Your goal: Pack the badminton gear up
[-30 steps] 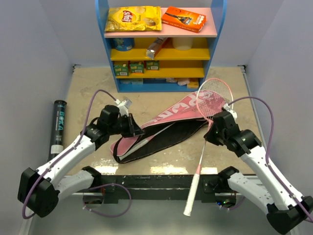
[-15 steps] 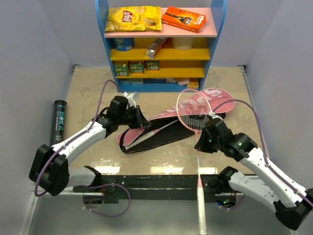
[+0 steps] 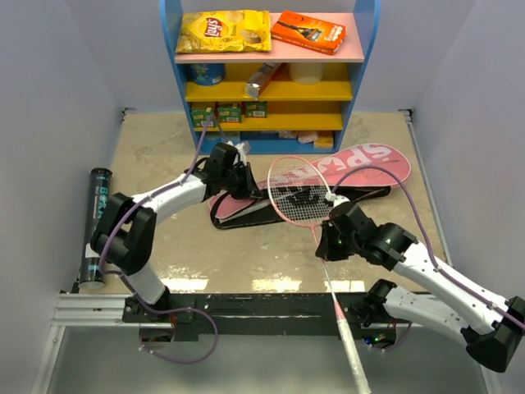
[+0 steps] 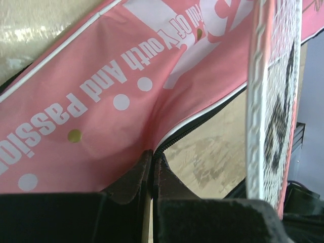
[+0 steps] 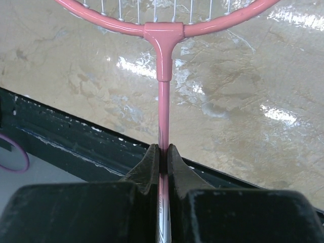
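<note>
The pink bag (image 3: 361,164) lettered SPORT lies slantwise on the table, its black inside (image 3: 254,212) showing at the lower left. My left gripper (image 3: 240,182) is shut on the bag's zip edge (image 4: 167,139), holding the pink flap (image 4: 101,91) up. A pink-framed racket (image 3: 299,190) hovers with its head over the bag's open end, edge-on (image 4: 273,101) in the left wrist view. My right gripper (image 3: 326,245) is shut on its pink shaft (image 5: 163,101), just below the head joint (image 5: 163,35). The white handle (image 3: 353,365) sticks out past the near table edge. The long black tube (image 3: 98,222) lies at the far left.
A blue and yellow shelf unit (image 3: 271,90) stands at the back, with a yellow crisp packet (image 3: 223,31) and an orange box (image 3: 308,31) on top. A black rail (image 3: 246,305) runs along the near table edge. Grey walls close in both sides.
My left gripper has moved right and toward the shelf, dragging the bag's edge along. My right arm has swung the racket left, so its head now sits over the bag's open end.
</note>
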Motion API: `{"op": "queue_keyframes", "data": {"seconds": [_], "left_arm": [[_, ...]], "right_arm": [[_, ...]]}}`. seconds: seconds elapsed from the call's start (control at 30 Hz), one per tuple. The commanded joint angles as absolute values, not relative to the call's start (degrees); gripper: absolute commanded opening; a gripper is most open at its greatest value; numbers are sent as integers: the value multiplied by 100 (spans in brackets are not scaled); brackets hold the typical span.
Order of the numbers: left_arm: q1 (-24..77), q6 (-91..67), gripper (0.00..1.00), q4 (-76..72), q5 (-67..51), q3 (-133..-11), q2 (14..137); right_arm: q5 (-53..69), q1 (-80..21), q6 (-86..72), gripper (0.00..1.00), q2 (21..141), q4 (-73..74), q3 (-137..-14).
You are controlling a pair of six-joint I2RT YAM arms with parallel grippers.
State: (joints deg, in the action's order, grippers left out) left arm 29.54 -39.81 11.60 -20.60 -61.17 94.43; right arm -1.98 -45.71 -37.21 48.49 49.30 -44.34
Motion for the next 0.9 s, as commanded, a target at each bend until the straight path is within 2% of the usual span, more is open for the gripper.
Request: {"op": "queue_keyframes", "data": {"seconds": [0.0,0.57,0.87], "left_arm": [[2769,-3832,0,879,-1846,-6871,9816],[1890,-3542,0,1459,-2083,-8481,11057],[1793,-3568,0,1292,-2188,-8192,10812]], "right_arm": [[-9,-4649,-3445,0,4825,4728,-4386],[615,-5036,-3120,0,5080,5140,-4579],[-639,-5150,-3787,0,5484,5589,-4939]]}}
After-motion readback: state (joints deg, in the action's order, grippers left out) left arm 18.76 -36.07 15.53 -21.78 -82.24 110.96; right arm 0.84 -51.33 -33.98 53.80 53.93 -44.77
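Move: My left hand grips the zipper edge of the bag, with the shelf's foot about 17 cm ahead and 3 cm to its right. The middle of the bag's opening is some 13 cm to its right, about level and a little lower; the held racket's head hangs some 11 cm to its right, higher up. From my right hand, holding that racket by its shaft, the opening lies about 18 cm ahead, 6 cm left and 8 cm below; the shelf's foot is 35 cm ahead, 16 left. With the zipper edge still pinched, my left hand hauls the bag's near-left end forward towards the foot of the shelf, about 12 cm at almost constant height, drifting a few centimetres left late on and easing to a stop. Meanwhile my right hand keeps its hold on the racket shaft, draws back about 3.5 cm and sinks 2, turning some 10 degrees counter-clockwise. ##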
